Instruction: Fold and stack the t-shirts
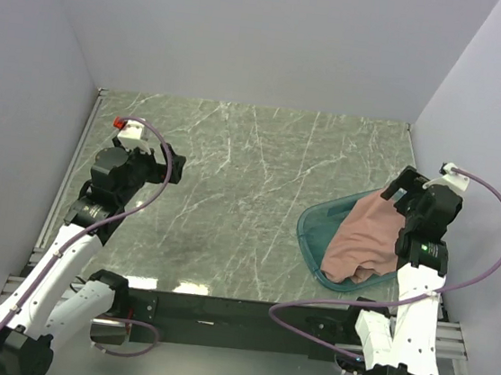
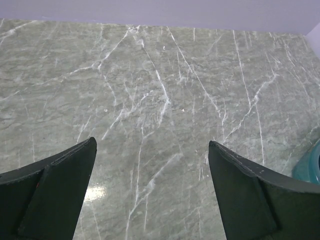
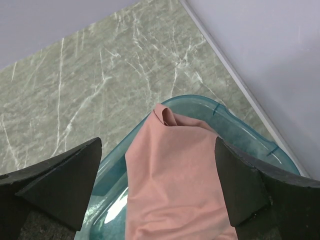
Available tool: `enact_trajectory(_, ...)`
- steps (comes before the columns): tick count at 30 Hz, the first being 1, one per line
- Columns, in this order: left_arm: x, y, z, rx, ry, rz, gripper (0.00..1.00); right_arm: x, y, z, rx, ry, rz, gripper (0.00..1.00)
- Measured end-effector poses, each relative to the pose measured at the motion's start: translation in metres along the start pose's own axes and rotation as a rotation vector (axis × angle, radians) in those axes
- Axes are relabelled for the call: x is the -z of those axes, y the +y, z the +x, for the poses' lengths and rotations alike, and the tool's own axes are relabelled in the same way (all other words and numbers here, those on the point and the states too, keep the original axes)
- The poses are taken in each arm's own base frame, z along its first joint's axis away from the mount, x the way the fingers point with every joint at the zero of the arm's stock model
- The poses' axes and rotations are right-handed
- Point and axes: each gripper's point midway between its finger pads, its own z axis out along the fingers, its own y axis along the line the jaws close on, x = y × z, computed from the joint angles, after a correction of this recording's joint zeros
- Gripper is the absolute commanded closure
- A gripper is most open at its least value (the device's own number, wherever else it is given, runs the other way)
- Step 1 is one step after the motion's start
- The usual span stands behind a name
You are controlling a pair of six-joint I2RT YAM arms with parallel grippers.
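A salmon-pink t-shirt (image 1: pixel 364 238) lies bunched in the translucent teal tub (image 1: pixel 314 234) at the table's right side. In the right wrist view the same t-shirt (image 3: pixel 172 175) fills the tub (image 3: pixel 240 127), one fold draped over its far rim. My right gripper (image 1: pixel 410 189) hovers just above the tub's far right part, and its jaws (image 3: pixel 157 187) stand open with the cloth below them, apart from it. At the left of the table my left gripper (image 1: pixel 168 160) is raised and open (image 2: pixel 152 192), with only bare marble between its fingers.
The green marble table (image 1: pixel 240 195) is walled by pale panels on three sides. The tub's edge (image 2: pixel 310 167) shows at the far right of the left wrist view. Purple cables loop off both arms.
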Motion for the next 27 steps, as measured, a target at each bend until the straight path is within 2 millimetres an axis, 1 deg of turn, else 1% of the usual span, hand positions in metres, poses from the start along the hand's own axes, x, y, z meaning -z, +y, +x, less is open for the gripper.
enact_trajectory(3, 0.000, -0.002, 0.001, -0.001, 0.003, 0.009, 0.01, 0.000, 0.001, 0.000, 0.034, 0.002, -0.014, 0.00)
enact_trajectory(6, 0.000, -0.004, 0.001, -0.001, 0.005, 0.019, 0.01, 0.001, 0.007, 0.007, 0.150, 0.031, -0.078, 0.00)
enact_trajectory(9, 0.000, -0.005, 0.001, -0.001, 0.006, 0.021, 0.01, -0.001, 0.013, 0.024, 0.281, 0.102, -0.149, 0.00)
enact_trajectory(12, 0.000, -0.005, 0.002, -0.001, 0.006, 0.023, 0.01, -0.003, 0.014, 0.045, 0.393, 0.220, -0.189, 0.00)
enact_trajectory(15, 0.000, -0.006, 0.002, -0.001, 0.008, 0.030, 0.01, -0.013, 0.011, 0.054, 0.450, 0.307, -0.197, 0.00)
enact_trajectory(18, 0.000, -0.007, 0.002, -0.002, 0.009, 0.033, 0.01, -0.020, 0.002, 0.068, 0.450, 0.377, -0.188, 0.00)
enact_trajectory(22, 0.000, -0.008, 0.002, -0.003, 0.010, 0.036, 0.01, -0.030, -0.011, 0.086, 0.384, 0.468, -0.196, 0.00)
enact_trajectory(27, 0.001, -0.011, 0.003, -0.006, 0.013, 0.051, 0.01, -0.051, -0.016, 0.109, 0.300, 0.591, -0.224, 0.02)
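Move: Just about under the right hand lies the folded pink t-shirt, its middle roughly 2 cm ahead, 5 cm to the left and 22 cm below. Its far end reaches some 13 cm ahead of that hand, straight in front. The teal bin holding it has its middle level with the hand and about 9 cm to its left. From the left hand the t-shirt is some 50 cm to the right and 23 cm down, about level. Sinking about 12 cm towards the t-shirt in the bin, the open right hand first swings 2 to 3 cm left and then comes back as it drops, easing a little forward late on. Meanwhile the wrist tips the fingers down by some 30 degrees and turns roughly 20 degrees counter-clockwise; the fingers stay wide open, still clear above the cloth. ##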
